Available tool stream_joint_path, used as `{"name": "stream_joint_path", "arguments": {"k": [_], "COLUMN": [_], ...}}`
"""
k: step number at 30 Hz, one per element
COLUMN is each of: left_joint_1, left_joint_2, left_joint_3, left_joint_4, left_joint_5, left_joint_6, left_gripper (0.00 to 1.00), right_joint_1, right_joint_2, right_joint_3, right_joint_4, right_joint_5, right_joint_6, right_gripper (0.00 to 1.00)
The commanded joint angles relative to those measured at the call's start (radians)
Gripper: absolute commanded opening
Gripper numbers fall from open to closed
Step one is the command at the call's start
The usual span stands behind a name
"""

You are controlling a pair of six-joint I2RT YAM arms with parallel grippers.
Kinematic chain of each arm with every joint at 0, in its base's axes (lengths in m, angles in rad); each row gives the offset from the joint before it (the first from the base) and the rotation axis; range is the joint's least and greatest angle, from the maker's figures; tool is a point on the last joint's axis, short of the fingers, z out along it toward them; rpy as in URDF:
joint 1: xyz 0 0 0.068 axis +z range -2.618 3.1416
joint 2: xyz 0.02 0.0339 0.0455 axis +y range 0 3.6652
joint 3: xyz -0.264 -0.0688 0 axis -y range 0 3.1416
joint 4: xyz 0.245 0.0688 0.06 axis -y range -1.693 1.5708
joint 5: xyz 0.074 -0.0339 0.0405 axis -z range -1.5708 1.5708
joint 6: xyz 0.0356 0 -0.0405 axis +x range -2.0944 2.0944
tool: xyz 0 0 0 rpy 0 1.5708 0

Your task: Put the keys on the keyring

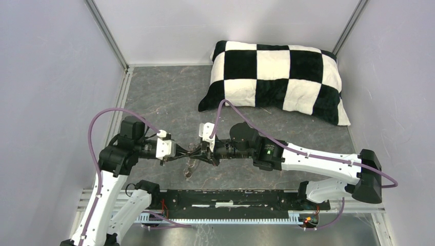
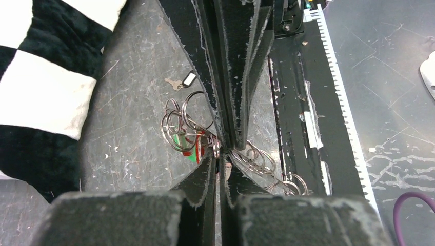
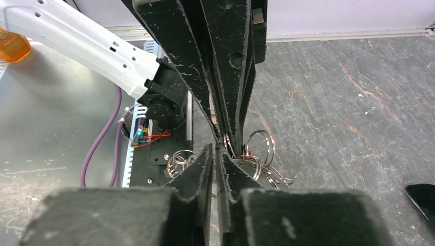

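Observation:
The keyring (image 2: 179, 123) is a bunch of linked metal rings, and it hangs between the two gripper tips (image 1: 190, 166). Red (image 2: 201, 146) and green (image 2: 180, 142) key tags sit among the rings. A third small key with a black-and-white tag (image 2: 183, 81) lies loose on the table beyond them. My left gripper (image 2: 220, 159) is shut, with a ring wire pinched at its tips. My right gripper (image 3: 216, 149) meets it tip to tip, its jaws drawn together. Rings (image 3: 259, 148) lie against its tips, but I cannot see whether it grips one.
A black-and-white checked pillow (image 1: 277, 77) lies at the back right of the grey table. A black rail (image 1: 231, 200) runs along the near edge, just below the rings. Purple cables loop off both arms.

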Motion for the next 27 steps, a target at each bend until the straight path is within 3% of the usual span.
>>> {"name": "stream_joint_path", "arguments": {"k": [1, 4, 6, 27], "left_joint_1": [-0.011, -0.011, -0.011, -0.011], "left_joint_2": [-0.012, -0.012, -0.014, 0.007], "left_joint_3": [0.029, 0.025, 0.019, 0.018], "left_joint_4": [-0.004, -0.004, -0.004, -0.009], "left_joint_5": [0.073, 0.058, 0.047, 0.019], "left_joint_6": [0.036, 0.04, 0.047, 0.025], "left_gripper": [0.02, 0.02, 0.02, 0.02], "right_joint_1": [-0.005, -0.005, -0.005, -0.005], "right_joint_2": [-0.009, -0.039, -0.063, -0.066], "right_joint_3": [0.049, 0.052, 0.042, 0.015], "right_joint_4": [0.03, 0.012, 0.012, 0.047], "right_joint_5": [0.059, 0.084, 0.089, -0.004], "right_joint_6": [-0.034, -0.067, -0.085, -0.062], "right_gripper": [0.15, 0.31, 0.35, 0.34]}}
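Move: A loop of the ring bundle, still pinched in the left fingertips, lies about 2 cm ahead of the right hand and 1 cm below it. The red and green key pieces show some 2 cm ahead of the right hand and 4 cm below. The trailing string of rings hangs about 4 cm back and 4 cm down. From the left hand, that same loop is about 2 cm ahead, 1 cm to its right and 1 cm lower. Coming free of the rings beside the left fingertips, the right fingers open to about a third of their range as the hand rises some 2.5 cm and draws a good 1 cm to the right. It eases slightly back, then forward, and rolls about 5 degrees, stopping with spread fingertips around the forward loops. The left hand keeps its pinch, nearly still. ##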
